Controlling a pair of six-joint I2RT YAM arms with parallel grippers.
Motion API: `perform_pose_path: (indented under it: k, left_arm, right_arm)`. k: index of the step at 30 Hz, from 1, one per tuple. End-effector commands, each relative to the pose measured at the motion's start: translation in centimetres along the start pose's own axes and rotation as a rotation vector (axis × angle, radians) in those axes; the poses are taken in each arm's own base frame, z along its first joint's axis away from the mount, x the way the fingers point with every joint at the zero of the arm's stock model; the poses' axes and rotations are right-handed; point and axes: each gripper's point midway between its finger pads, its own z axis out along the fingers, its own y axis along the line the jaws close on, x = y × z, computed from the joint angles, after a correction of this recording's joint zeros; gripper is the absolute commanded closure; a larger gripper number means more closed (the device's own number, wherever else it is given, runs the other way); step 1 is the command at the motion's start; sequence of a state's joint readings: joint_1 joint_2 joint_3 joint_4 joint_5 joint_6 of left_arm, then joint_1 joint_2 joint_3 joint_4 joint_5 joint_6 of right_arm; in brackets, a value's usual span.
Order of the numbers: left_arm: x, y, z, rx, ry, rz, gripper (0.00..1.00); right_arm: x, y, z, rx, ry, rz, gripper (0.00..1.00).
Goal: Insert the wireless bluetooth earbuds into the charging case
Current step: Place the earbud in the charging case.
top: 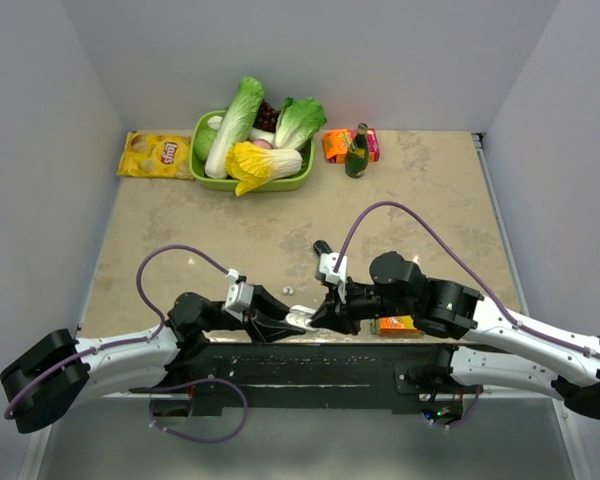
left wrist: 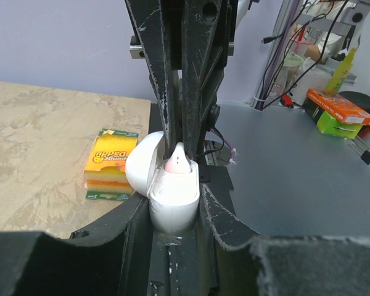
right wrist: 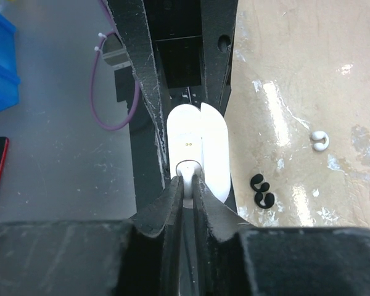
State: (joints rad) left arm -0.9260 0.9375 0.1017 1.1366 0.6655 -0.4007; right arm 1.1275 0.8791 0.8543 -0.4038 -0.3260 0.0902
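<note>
A white charging case stands with its lid swung open to the back, and my left gripper is shut on its body. One white earbud sits at the near socket of the case, and my right gripper is shut on it from above. The far socket shows its two contact pins. In the top view both grippers meet at the near table edge. A black pair of earbuds and another white earbud lie loose on the table.
A sponge pack lies close to the case, under the right arm. A small black object sits mid-table. At the back are a green basket of vegetables, a chips bag, a green bottle and an orange packet.
</note>
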Motion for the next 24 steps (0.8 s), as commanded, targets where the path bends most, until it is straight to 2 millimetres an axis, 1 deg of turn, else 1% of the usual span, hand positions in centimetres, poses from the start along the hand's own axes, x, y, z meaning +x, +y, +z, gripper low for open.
perform_pose_path:
  k: [1,4,6,7,8,10,12,13,14,15,16,17,18,19,20,21,22,23,24]
  left_arm:
    - [-3.7,-0.6,0.9,0.03,-0.108,0.098,1.0]
    - [-3.6,-0.4,0.9,0.024,-0.105,0.097,1.0]
    - [-3.5,-0.4,0.9,0.022,-0.104,0.095,1.0]
    - [-3.5,-0.3,0.9,0.02,-0.103,0.094,1.0]
    - [-3.5,-0.3,0.9,0.016,-0.103,0.093,1.0]
    - [-3.2,0.1,0.8,-0.004,-0.098,0.089,1.0]
    - [-2.8,0.7,0.7,-0.035,-0.091,0.084,1.0]
    - [-2.5,0.8,0.6,-0.045,-0.084,0.085,1.0]
    - [-2.3,1.0,0.5,-0.055,-0.083,0.082,1.0]
    - [-2.0,1.3,0.2,-0.075,-0.082,0.078,1.0]
    - [-2.0,1.3,0.1,-0.079,-0.084,0.078,1.0]
    - [-1.9,1.4,0.1,-0.084,-0.085,0.077,1.0]
    - [-1.8,1.4,0.0,-0.089,-0.083,0.073,1.0]
    - [-1.9,1.4,-0.1,-0.092,-0.088,0.074,1.0]
    - [-1.9,1.5,-0.1,-0.097,-0.09,0.074,1.0]
    - [-1.7,1.5,-0.2,-0.101,-0.087,0.068,1.0]
    - [-1.8,1.4,-0.3,-0.103,-0.091,0.068,1.0]
    - [-1.9,1.4,-0.4,-0.103,-0.093,0.068,1.0]
    - [-1.6,1.4,-0.5,-0.11,-0.089,0.062,1.0]
  right_arm:
    - [-1.1,-0.3,-0.6,0.039,-0.047,0.004,0.82]
    - [-1.6,-0.3,-0.9,0.044,-0.065,0.006,0.72]
    - [-1.9,-0.3,-1.0,0.045,-0.077,0.008,0.69]
    - [-2.1,-0.3,-1.1,0.049,-0.085,0.007,0.66]
    - [-2.3,-0.2,-1.2,0.05,-0.09,0.007,0.64]
    - [-3.1,-0.2,-1.9,0.063,-0.123,0.005,0.61]
    - [-4.2,-0.3,-3.0,0.089,-0.171,0.002,0.58]
    - [-5.6,-0.5,-4.7,0.135,-0.241,-0.005,0.57]
    - [-6.0,-1.0,-5.6,0.173,-0.276,0.004,0.57]
    - [-6.9,-1.3,-6.6,0.211,-0.335,0.03,0.55]
    - [-7.3,-1.8,-8.2,0.258,-0.403,0.044,0.53]
    - [-7.5,-3.6,-9.2,0.365,-0.448,0.078,0.53]
    - [-7.6,-4.5,-9.9,0.425,-0.488,0.129,0.52]
    - [-6.6,-5.7,-9.9,0.487,-0.487,0.164,0.52]
    - [-6.0,-7.4,-10.0,0.578,-0.482,0.198,0.52]
    - [-5.3,-7.9,-9.4,0.601,-0.464,0.234,0.52]
    - [-4.3,-8.5,-8.5,0.62,-0.434,0.251,0.51]
    - [-3.2,-9.2,-6.9,0.638,-0.382,0.265,0.5]
    - [-3.3,-9.1,-5.8,0.612,-0.386,0.286,0.5]
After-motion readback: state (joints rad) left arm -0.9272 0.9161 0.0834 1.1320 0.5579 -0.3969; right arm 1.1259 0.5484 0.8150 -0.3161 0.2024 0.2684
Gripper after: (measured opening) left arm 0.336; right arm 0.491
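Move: The white charging case, in the left fingers, lies about 2 cm to the left of the right hand and 1 cm below. From that hand, the black earbuds lie some 9 cm ahead and level sideways, and the second white earbud 17 cm ahead and 5 cm left. The orange packet is 11 cm ahead and 19 cm right; all three are roughly 20 cm down. For the left hand, the case sits some 2 cm to its right and 1 cm up. Open the right fingers to about half to release the white earbud in the case, easing up barely a centimetre as they spread. Then pull away fast, up about 9 cm, right 7 and forward 6, swinging the hand clockwise some 30 degrees and raising its fingertips. Keep the left grip on the case, drifting about 1.5 cm forward. ##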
